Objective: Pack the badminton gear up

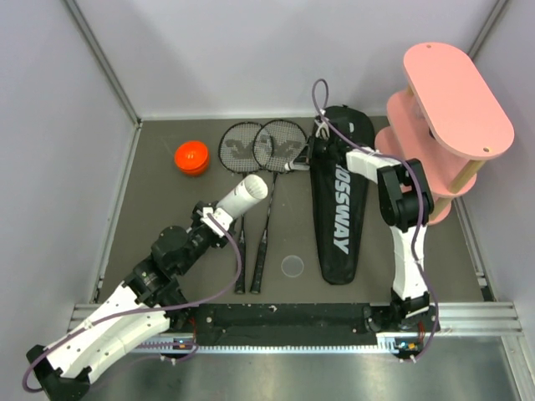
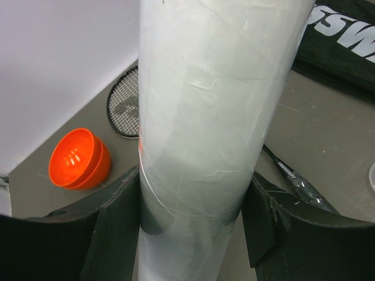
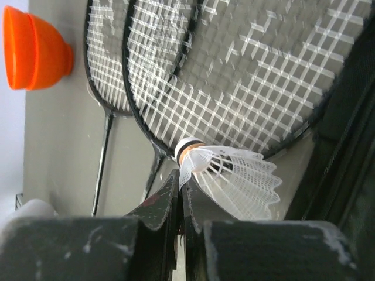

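My left gripper is shut on the long white tube, one black finger on each side. In the top view the tube slants up over the racket shafts. Two stacked orange bowls lie apart at the back left. Two black rackets lie side by side. My right gripper is shut on the skirt edge of a white shuttlecock that rests on the near racket head. The black CROSSWAY bag lies to the right of the rackets.
A pink tiered shelf stands at the back right, close behind my right arm. A small clear round disc lies on the mat between the racket handles and the bag. Grey walls close in on the left and the back.
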`<state>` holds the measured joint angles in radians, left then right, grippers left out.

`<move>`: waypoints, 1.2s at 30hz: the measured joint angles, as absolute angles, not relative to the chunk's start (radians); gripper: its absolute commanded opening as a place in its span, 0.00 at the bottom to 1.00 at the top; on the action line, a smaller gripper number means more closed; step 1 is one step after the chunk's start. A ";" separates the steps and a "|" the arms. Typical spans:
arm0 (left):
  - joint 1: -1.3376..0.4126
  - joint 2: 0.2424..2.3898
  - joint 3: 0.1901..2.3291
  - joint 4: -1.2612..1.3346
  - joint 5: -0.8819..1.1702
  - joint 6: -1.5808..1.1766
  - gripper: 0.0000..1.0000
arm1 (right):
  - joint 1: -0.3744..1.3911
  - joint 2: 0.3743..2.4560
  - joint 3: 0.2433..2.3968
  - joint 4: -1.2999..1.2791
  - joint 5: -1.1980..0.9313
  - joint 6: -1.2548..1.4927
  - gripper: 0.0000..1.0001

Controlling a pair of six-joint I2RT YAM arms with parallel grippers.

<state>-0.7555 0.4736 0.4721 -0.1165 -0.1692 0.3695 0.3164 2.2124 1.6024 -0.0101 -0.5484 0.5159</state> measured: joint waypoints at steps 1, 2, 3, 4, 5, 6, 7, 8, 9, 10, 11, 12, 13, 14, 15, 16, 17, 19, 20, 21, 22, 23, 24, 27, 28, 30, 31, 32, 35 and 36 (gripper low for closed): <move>-0.756 0.477 0.472 -0.114 -0.169 0.369 0.00 | 0.319 2.201 1.581 -0.007 -0.542 0.517 0.00; -0.756 0.482 0.472 -0.113 -0.169 0.369 0.00 | 0.320 2.179 1.554 -0.011 -0.535 0.516 0.00; -0.756 0.488 0.472 -0.114 -0.168 0.369 0.00 | 0.323 2.151 1.522 -0.017 -0.529 0.512 0.00; -0.756 0.489 0.472 -0.114 -0.168 0.369 0.00 | 0.324 2.114 1.484 -0.021 -0.523 0.507 0.00; -0.756 0.490 0.472 -0.115 -0.168 0.369 0.00 | 0.325 2.069 1.440 -0.024 -0.519 0.500 0.00; -0.756 0.490 0.472 -0.116 -0.168 0.369 0.00 | 0.327 2.027 1.405 -0.030 -0.517 0.496 0.00; -0.756 0.488 0.472 -0.116 -0.168 0.369 0.00 | 0.330 1.966 1.352 -0.028 -0.513 0.491 0.00; -0.756 0.486 0.472 -0.116 -0.169 0.369 0.00 | 0.334 1.896 1.295 -0.031 -0.509 0.488 0.00; -0.756 0.484 0.472 -0.116 -0.169 0.369 0.00 | 0.339 1.820 1.243 -0.036 -0.506 0.482 0.00; -0.756 0.480 0.472 -0.117 -0.169 0.369 0.00 | 0.344 1.758 1.202 -0.036 -0.506 0.480 0.00; -0.756 0.479 0.472 -0.117 -0.169 0.369 0.00 | 0.352 1.682 1.156 -0.032 -0.506 0.476 0.00; -0.756 0.479 0.472 -0.118 -0.170 0.369 0.00 | 0.363 1.608 1.118 -0.031 -0.508 0.472 0.00; -0.756 0.477 0.472 -0.119 -0.172 0.368 0.00 | 0.378 1.541 1.087 -0.028 -0.508 0.469 0.00; -0.756 0.477 0.472 -0.121 -0.173 0.366 0.00 | 0.395 1.478 1.059 -0.025 -0.509 0.465 0.00; -0.756 0.477 0.472 -0.121 -0.173 0.364 0.00 | 0.415 1.419 1.037 -0.024 -0.514 0.463 0.00; -0.756 0.478 0.472 -0.121 -0.171 0.361 0.00 | 0.439 1.364 1.018 -0.021 -0.516 0.462 0.00; -0.756 0.478 0.472 -0.123 -0.168 0.360 0.00 | 0.462 1.312 1.000 -0.017 -0.519 0.462 0.00; -0.756 0.478 0.472 -0.127 -0.165 0.356 0.00 | 0.509 1.218 0.982 -0.016 -0.519 0.461 0.00; -0.756 0.480 0.472 -0.127 -0.164 0.356 0.00 | 0.532 1.177 0.982 -0.017 -0.519 0.459 0.00; -0.756 0.482 0.472 -0.127 -0.163 0.357 0.00 | 0.552 1.146 0.983 -0.017 -0.517 0.455 0.00; -0.756 0.487 0.472 -0.127 -0.162 0.358 0.00 | 0.573 1.113 0.987 -0.022 -0.515 0.452 0.00; -0.756 0.492 0.472 -0.126 -0.160 0.359 0.00 | 0.596 1.085 0.998 -0.035 -0.514 0.445 0.00; -0.756 0.497 0.472 -0.125 -0.158 0.361 0.00 | 0.620 1.066 1.013 -0.049 -0.508 0.436 0.00; -0.756 0.517 0.472 -0.122 -0.152 0.370 0.00 | 0.691 1.040 1.072 -0.101 -0.472 0.396 0.00; -0.756 0.522 0.472 -0.121 -0.150 0.372 0.00 | 0.712 1.040 1.097 -0.125 -0.459 0.379 0.00; -0.756 0.530 0.472 -0.120 -0.147 0.377 0.00 | 0.740 1.052 1.147 -0.170 -0.441 0.350 0.00; -0.756 0.533 0.472 -0.120 -0.146 0.379 0.00 | 0.751 1.063 1.171 -0.192 -0.434 0.339 0.00; -0.756 0.533 0.472 -0.120 -0.146 0.381 0.00 | 0.756 1.074 1.190 -0.206 -0.427 0.331 0.00; -0.756 0.533 0.472 -0.120 -0.142 0.385 0.00 | 0.778 1.120 1.234 -0.250 -0.386 0.310 0.00; -0.756 0.533 0.472 -0.120 -0.141 0.385 0.00 | 0.786 1.126 1.234 -0.256 -0.382 0.307 0.00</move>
<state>-0.7555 0.5331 0.4725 -0.1204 -0.1413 0.3851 0.7860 1.1263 1.2343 -0.2558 -0.3817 0.3065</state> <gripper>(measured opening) 0.648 0.007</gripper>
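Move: The tube's open mouth, where the shuttlecock in the right fingers is headed, is about 30 cm back from the right hand, some 14 cm to its left and 27 cm higher. From the left hand gripping the tube, the mouth is roughly 12 cm to the right, 3 cm ahead and 12 cm up. Near the right hand, the right racket's head lies about 7 cm ahead and 11 cm left, and the bag's middle some 14 cm back and 13 cm right, both about 3 cm below. The shuttlecock, still pinched by its skirt, is swept back about 30 cm and up nearly as far by the right hand to the tube's mouth, easing left and sinking slightly at the end. The wrist lifts the fingers from slanting down to almost level and swings them counter-clockwise, some 40 degrees in all, cork leading. The left hand keeps hold of the tube and lowers it a centimetre or two. ##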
